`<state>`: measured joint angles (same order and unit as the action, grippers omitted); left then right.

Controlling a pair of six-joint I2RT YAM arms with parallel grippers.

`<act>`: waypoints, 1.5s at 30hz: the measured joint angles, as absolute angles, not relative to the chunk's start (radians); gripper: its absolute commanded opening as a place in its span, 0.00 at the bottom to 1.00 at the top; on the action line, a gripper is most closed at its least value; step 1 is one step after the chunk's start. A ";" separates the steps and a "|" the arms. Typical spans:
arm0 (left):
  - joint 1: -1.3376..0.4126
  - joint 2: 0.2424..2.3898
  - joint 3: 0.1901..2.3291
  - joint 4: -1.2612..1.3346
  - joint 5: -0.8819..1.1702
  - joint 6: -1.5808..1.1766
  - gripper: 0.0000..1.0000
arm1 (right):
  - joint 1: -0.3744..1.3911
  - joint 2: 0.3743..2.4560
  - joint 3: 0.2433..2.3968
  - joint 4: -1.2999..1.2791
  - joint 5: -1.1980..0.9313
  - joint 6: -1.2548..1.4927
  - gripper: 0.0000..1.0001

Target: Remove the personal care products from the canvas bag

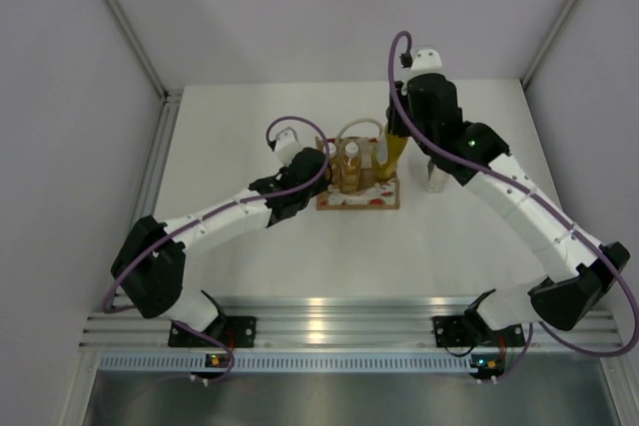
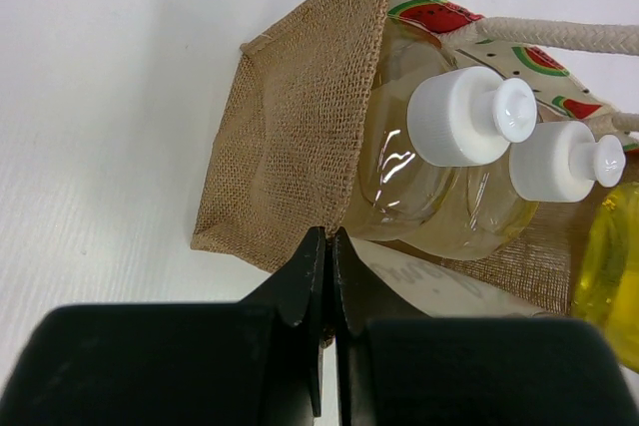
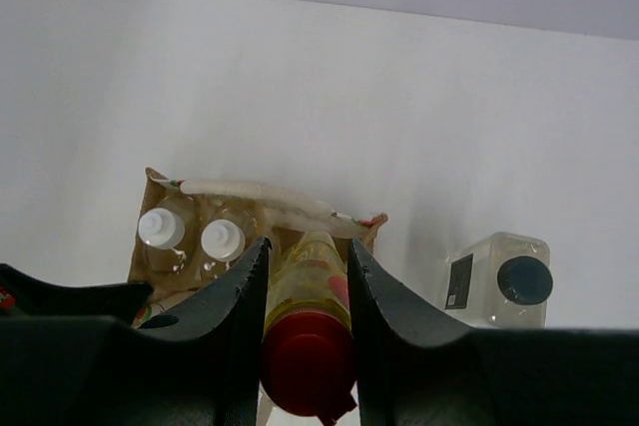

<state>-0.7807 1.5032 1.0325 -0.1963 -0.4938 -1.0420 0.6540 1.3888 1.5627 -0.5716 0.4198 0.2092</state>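
Note:
The canvas bag [image 1: 357, 187] stands mid-table, and its tan weave [image 2: 290, 137] fills the middle of the left wrist view. My left gripper [image 2: 329, 238] is shut on the bag's left fabric edge. Two amber bottles with white caps [image 2: 469, 119] [image 2: 561, 161] stand inside the bag. My right gripper [image 3: 308, 246] is shut on the yellow bottle [image 3: 312, 291], just below its red cap [image 3: 308, 361]. That bottle [image 1: 396, 147] hangs tilted over the bag's right corner, and its lower end is level with the rim. The clear bottle with a dark grey cap [image 3: 504, 281] stands on the table to the right of the bag.
The white loop handles [image 3: 250, 192] lie across the bag's mouth. White walls close off the table at the back and sides [image 1: 160, 97]. An aluminium rail [image 1: 339, 321] runs along the near edge between the arm bases.

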 measured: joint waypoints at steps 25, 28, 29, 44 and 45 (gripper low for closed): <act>-0.781 1.504 1.034 -0.197 -0.488 -1.042 0.00 | 0.596 1.184 1.508 -0.638 0.518 0.176 0.00; -0.781 1.504 1.034 -0.197 -0.488 -1.041 0.00 | 0.524 1.129 1.452 -0.638 0.504 0.182 0.00; -0.781 1.504 1.034 -0.197 -0.488 -1.041 0.00 | 0.498 1.112 1.430 -0.638 0.498 0.184 0.00; -0.781 1.511 1.047 -0.205 -0.479 -1.037 0.00 | 0.055 0.958 1.101 -0.574 0.252 0.176 0.00; -0.781 1.512 1.047 -0.205 -0.478 -1.037 0.00 | 0.043 0.958 1.082 -0.554 0.244 0.174 0.00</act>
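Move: The right hand already holds the red-capped bottle high up; the open table spot it is bound for lies about 20 cm to its right, 3 cm back and some 32 cm below. The clear bottle with the black cap stands about 12 cm right and 4 cm ahead of the hand, the canvas bag's middle 7 cm left and 3 cm ahead, both some 25 cm lower. From the left hand that spot is roughly 34 cm right, 1 cm back and 13 cm down. Still pinching the red-capped bottle near its cap, the right hand first lifts it about 4 cm while easing right and back. It then swings away from the bag, past the near side of the clear bottle, about 22 cm right in all, sinking towards the open table and turning some 25 degrees clockwise. The left fingers keep their closed hold on the bag's left edge. ##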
